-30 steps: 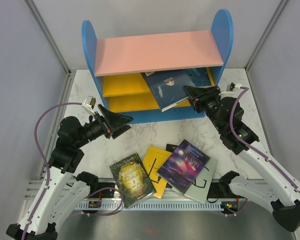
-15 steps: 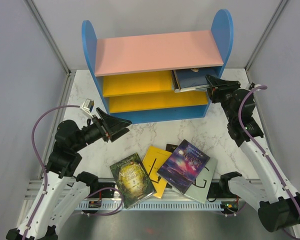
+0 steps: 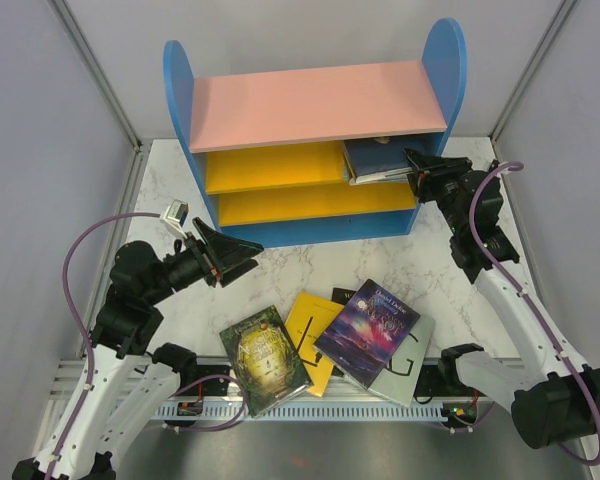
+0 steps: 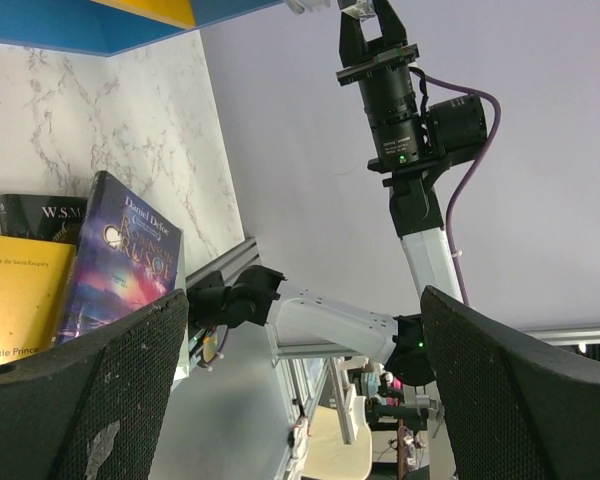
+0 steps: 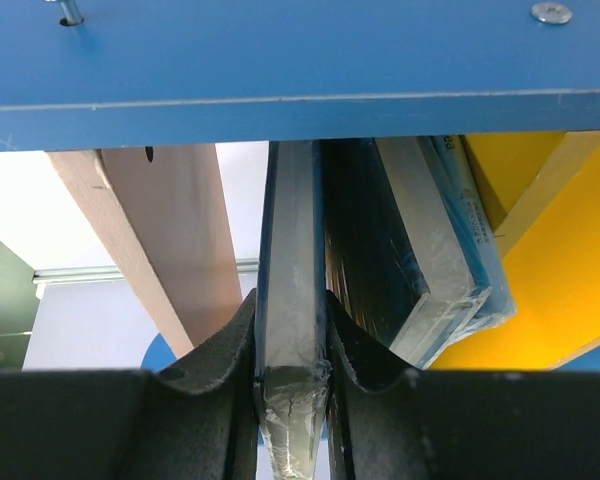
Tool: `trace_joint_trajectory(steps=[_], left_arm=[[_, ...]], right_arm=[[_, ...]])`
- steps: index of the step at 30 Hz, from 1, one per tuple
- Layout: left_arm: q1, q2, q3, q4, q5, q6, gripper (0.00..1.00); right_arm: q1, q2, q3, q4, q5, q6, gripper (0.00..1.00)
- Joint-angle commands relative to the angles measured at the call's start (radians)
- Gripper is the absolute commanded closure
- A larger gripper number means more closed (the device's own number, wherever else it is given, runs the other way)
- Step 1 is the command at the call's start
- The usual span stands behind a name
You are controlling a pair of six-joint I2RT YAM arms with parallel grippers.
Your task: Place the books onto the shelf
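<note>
The shelf (image 3: pixel 180 90) stands at the back with a pink top board and yellow boards. My right gripper (image 3: pixel 416 168) is shut on a dark navy book (image 3: pixel 376 158) at the right end of the upper yellow board. In the right wrist view this gripper (image 5: pixel 292 385) pinches the book's edge (image 5: pixel 292 250), which stands next to a dark book (image 5: pixel 365 250) and a light blue one (image 5: pixel 460 215). On the table lie green-gold (image 3: pixel 265 358), yellow (image 3: pixel 310 335), purple (image 3: pixel 368 328), pale grey (image 3: pixel 408 365) and black (image 3: pixel 344 295) books. My left gripper (image 3: pixel 248 250) hangs open above the table, holding nothing.
The left wrist view looks between its open fingers (image 4: pixel 80 400) at the right arm (image 4: pixel 395 90), the purple book (image 4: pixel 125 265) and the table's front rail. Grey walls close in both sides. The lower yellow board (image 3: pixel 310 205) holds no books.
The right arm has carried the navy book from sticking out aslant over the upper board further in at the upper board's right end. The left arm has barely shifted.
</note>
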Motion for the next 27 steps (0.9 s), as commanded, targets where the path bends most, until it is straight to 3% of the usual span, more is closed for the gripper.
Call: trace_joint_trajectory(steps=[1,10,16,17,19,20,22,23,24,27], left_arm=[[0.004,-0.008,0.032,-0.01,0.025,0.046,0.02],[0.005,-0.002,0.035,-0.013,0.017,0.057,0.02],[0.004,0.018,0.044,-0.013,0.017,0.072,0.02],[0.004,0.024,0.048,-0.013,0.017,0.074,0.02],[0.005,0.029,0.054,-0.013,0.014,0.081,0.02],[0.004,0.035,0.057,-0.013,0.014,0.084,0.02],[0.004,0.039,0.055,-0.013,0.012,0.089,0.02],[0.005,0.047,0.057,-0.013,0.014,0.089,0.02],[0.005,0.049,0.057,-0.011,0.014,0.092,0.02],[0.004,0.059,0.055,-0.011,0.012,0.1,0.02]], right_arm=[[-0.011,-0.002,0.05,0.139,-0.006,0.033,1.0],[-0.014,0.007,0.061,0.042,0.087,0.015,1.0],[-0.017,0.051,0.107,-0.019,0.06,-0.017,1.0],[-0.018,0.059,0.111,-0.022,0.037,-0.031,0.95],[-0.021,0.061,0.119,-0.036,0.014,-0.048,0.69],[-0.023,0.058,0.122,-0.039,0.003,-0.059,0.41],[-0.029,0.051,0.139,-0.093,-0.017,-0.076,0.27],[-0.029,0.035,0.145,-0.106,-0.017,-0.095,0.07],[-0.029,0.025,0.145,-0.129,-0.015,-0.102,0.02],[-0.038,-0.018,0.144,-0.159,-0.051,-0.126,0.02]])
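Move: The dark blue book is still pinched at its right front corner, its middle about 6 cm ahead of the right hand and 8 cm left. The teal book it goes onto lies about 7 cm ahead, 8 cm left and 3 cm below; the blue side panel is roughly 3 cm ahead and 5 cm right. From the left hand, the dark blue book lies some 23 cm ahead and 32 cm right. The right hand eases the dark blue book about 2 cm forward, opens wide, then backs off roughly as far. ##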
